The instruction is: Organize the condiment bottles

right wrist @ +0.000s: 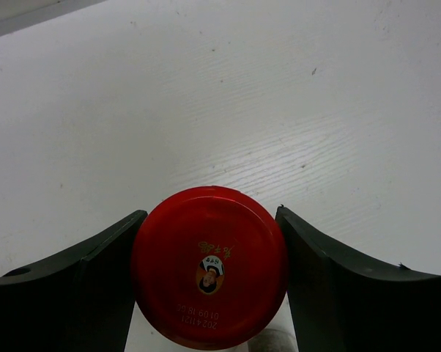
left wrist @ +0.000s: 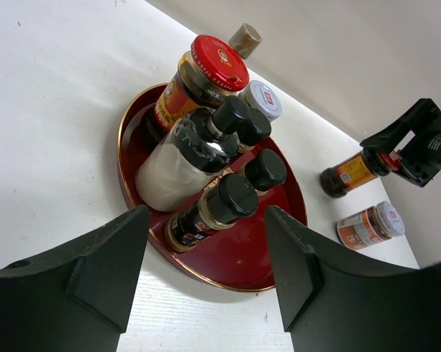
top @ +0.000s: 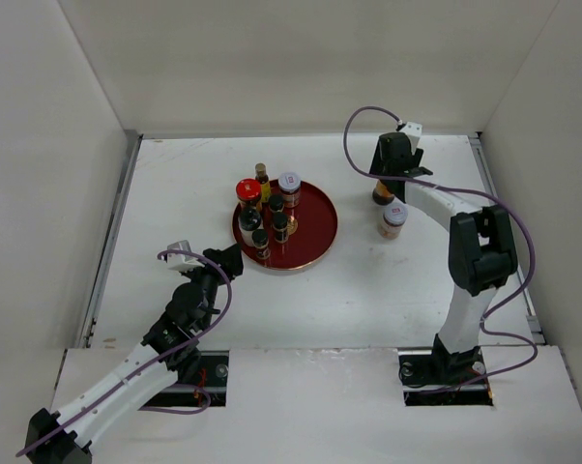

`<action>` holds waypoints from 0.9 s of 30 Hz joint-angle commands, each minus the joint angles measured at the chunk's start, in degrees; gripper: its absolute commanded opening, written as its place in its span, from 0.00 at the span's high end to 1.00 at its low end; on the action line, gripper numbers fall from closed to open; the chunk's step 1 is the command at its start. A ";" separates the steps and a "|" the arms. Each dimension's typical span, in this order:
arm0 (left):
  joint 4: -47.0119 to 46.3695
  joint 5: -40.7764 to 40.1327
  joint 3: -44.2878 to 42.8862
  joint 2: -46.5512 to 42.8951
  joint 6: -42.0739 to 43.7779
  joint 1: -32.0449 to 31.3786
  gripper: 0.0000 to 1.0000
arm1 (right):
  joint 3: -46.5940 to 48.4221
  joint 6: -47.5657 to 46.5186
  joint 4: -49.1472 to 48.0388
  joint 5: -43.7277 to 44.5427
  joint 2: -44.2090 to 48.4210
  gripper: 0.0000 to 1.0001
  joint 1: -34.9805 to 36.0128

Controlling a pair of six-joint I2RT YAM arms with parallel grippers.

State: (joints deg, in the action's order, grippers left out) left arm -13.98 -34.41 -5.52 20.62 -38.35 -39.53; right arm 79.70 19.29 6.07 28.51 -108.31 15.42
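My right gripper point(right wrist: 209, 213) reaches over the table's far right, shut on a red-capped amber jar point(right wrist: 209, 268), with both fingers against the cap. From above, that jar point(top: 380, 196) stands on the table right of the round red tray point(top: 315, 232). A white-lidded jar point(top: 393, 218) stands just in front of it. On the tray are another red-capped jar point(left wrist: 206, 73), a slim brown bottle point(top: 262, 177), a white-lidded jar point(top: 289, 184) and several dark black-capped bottles point(left wrist: 235, 194). My left gripper point(left wrist: 207, 216) is open and empty, just short of the tray's near-left rim.
White walls close in the table on the left, back and right. Bare tabletop point(top: 388, 280) lies between the tray and the right arm's base.
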 commanded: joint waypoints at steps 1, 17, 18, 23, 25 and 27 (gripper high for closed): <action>-2.37 0.22 -0.37 -0.58 0.21 -0.07 0.38 | 0.19 2.41 -1.84 -2.49 2.92 0.53 -0.17; -2.72 0.14 -0.37 -0.32 0.21 -0.15 0.38 | 1.60 0.75 -2.90 -2.94 12.60 0.55 12.03; -2.63 0.48 -0.46 -0.06 0.12 -0.07 0.38 | 1.68 1.10 -3.08 -2.94 12.25 0.55 13.35; -2.81 0.22 -0.28 -0.06 0.21 -0.07 0.38 | 4.93 1.45 -3.52 -2.94 8.65 0.55 18.63; -2.37 0.75 -0.72 -0.14 0.38 0.29 0.38 | 6.77 1.80 -3.25 -2.94 6.20 0.55 20.12; -2.54 0.23 -0.37 -0.67 0.47 0.11 0.38 | 8.27 1.89 -3.43 -2.94 3.91 0.55 21.18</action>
State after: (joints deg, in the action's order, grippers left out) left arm -13.98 -34.24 -5.52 20.40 -38.35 -39.44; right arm 82.24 20.18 9.82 24.53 -103.31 35.83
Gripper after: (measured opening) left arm 0.622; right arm 0.743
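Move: The red-lidded jar is already gripped in the right hand, standing on the table. Its goal, the free right side of the red tray, lies about 20 cm left, 7 cm back and 11 cm below that hand. The white-lidded jar on the tray is some 26 cm left and 1 cm back, the nearest black-capped bottle 28 cm left and 10 cm back. A second jar stands 9 cm back and 2 cm right. From the left hand, the free spot is roughly 24 cm right, 18 cm ahead, 13 cm below. Keep the right fingers shut on the red-lidded jar and lift it straight off the table, then swing it left about 18 cm towards the tray's empty right side, drawing back some 6 cm on the way. Rise about 5 cm, most of it early, level off, and let the hand turn some 20 degrees counter-clockwise. ##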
